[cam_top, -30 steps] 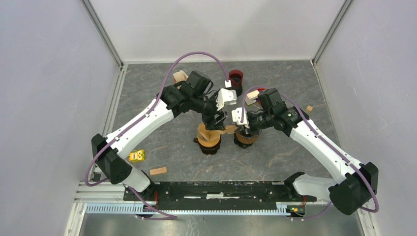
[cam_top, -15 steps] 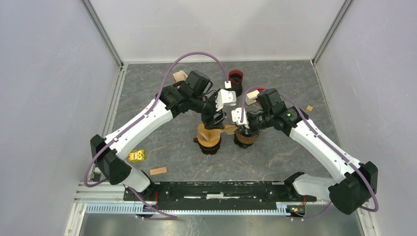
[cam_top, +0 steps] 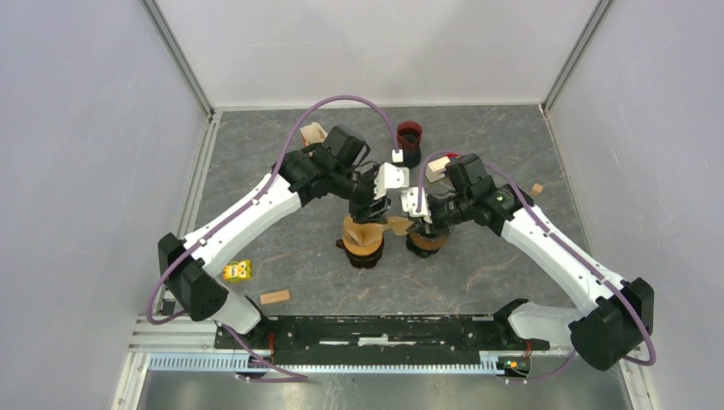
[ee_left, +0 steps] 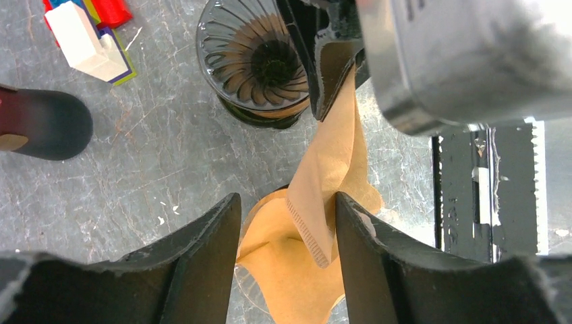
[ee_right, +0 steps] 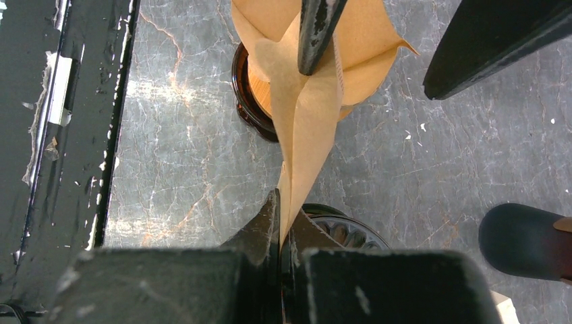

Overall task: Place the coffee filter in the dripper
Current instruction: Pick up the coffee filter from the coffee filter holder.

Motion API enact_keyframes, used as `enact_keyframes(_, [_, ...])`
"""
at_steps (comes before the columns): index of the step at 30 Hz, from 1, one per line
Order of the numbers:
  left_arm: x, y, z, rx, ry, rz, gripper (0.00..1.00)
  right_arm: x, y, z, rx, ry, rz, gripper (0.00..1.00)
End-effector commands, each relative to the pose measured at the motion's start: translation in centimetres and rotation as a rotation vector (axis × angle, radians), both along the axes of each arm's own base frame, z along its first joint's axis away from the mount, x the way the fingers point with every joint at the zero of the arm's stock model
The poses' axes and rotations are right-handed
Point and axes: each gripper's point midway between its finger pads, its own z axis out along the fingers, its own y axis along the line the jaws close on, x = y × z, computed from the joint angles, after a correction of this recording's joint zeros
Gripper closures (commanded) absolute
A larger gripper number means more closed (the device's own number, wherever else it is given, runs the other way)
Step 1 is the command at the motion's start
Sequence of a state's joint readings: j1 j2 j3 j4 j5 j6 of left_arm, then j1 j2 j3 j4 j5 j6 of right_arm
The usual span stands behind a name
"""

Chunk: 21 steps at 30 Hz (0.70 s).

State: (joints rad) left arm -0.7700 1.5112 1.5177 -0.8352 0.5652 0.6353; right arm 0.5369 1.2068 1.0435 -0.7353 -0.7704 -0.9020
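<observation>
A tan paper coffee filter (ee_right: 307,115) is stretched between the two arms above the table. My right gripper (ee_right: 282,226) is shut on one end of it, just over the dark ribbed dripper (ee_right: 347,233), which is empty (ee_left: 260,64). The filter's other end (ee_left: 324,196) hangs between the fingers of my left gripper (ee_left: 287,202). That gripper is open, and its right finger (ee_left: 364,250) is against the paper. Under it, more filter paper sits in a second dark holder (cam_top: 363,243). In the top view the dripper (cam_top: 427,242) is right of that holder.
A dark red cup (cam_top: 409,137) stands behind the arms. White and red blocks (cam_top: 440,162) lie near it, and a tan piece (cam_top: 312,132) lies at the back left. A yellow toy (cam_top: 237,271) and a wooden block (cam_top: 274,297) lie front left. A small block (cam_top: 537,189) lies right.
The left gripper's fingers have narrowed around the filter's free end and the wrist has turned slightly. The right gripper stays shut on the filter.
</observation>
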Motion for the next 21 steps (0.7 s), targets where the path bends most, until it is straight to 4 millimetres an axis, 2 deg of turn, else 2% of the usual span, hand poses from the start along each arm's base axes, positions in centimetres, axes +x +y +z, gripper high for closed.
enact_keyframes(1, [-1.1, -0.1, 1.3, -0.043, -0.056, -0.095, 0.42, -0.1, 0.5, 1.4, 0.035, -0.012, 0.018, 1.0])
enact_keyframes(4, [-1.2, -0.2, 1.3, -0.046, -0.054, -0.101, 0.47, -0.2, 0.5, 1.4, 0.037, -0.015, 0.019, 1.0])
enact_keyframes(10, [-1.3, -0.3, 1.5, -0.055, -0.047, -0.103, 0.67, -0.2, 0.4, 1.4, 0.037, -0.018, 0.015, 1.0])
enact_keyframes(17, [-2.0, -0.7, 2.1, -0.085, 0.003, -0.104, 0.73, 0.1, 0.2, 1.0, 0.025, -0.027, 0.004, 1.0])
enact_keyframes(21, [-2.2, -0.9, 2.4, -0.1, 0.028, -0.102, 0.85, 0.2, 0.1, 0.8, 0.018, -0.036, -0.005, 1.0])
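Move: Off to the left hand's right, about 3 cm away and 2 cm back, lies the middle of the folded coffee filter that the right hand already pinches; its free end stands at the left hand's rear finger. The left dripper, already holding a filter, is about 6 cm left of the left hand, 2 cm back and below; the right dripper is some 10 cm right, 1 cm back. From the right hand the filter reaches about 4 cm left, level fore and aft. Closing from well open to a narrow gap, the left fingers come in on both sides of the filter's free end, the rear finger pushing it forward as the front one comes to meet it. Meanwhile the left hand eases back about 1 cm and turns barely 5 degrees clockwise. The right hand stays put and keeps its pinch on the filter's other end. ##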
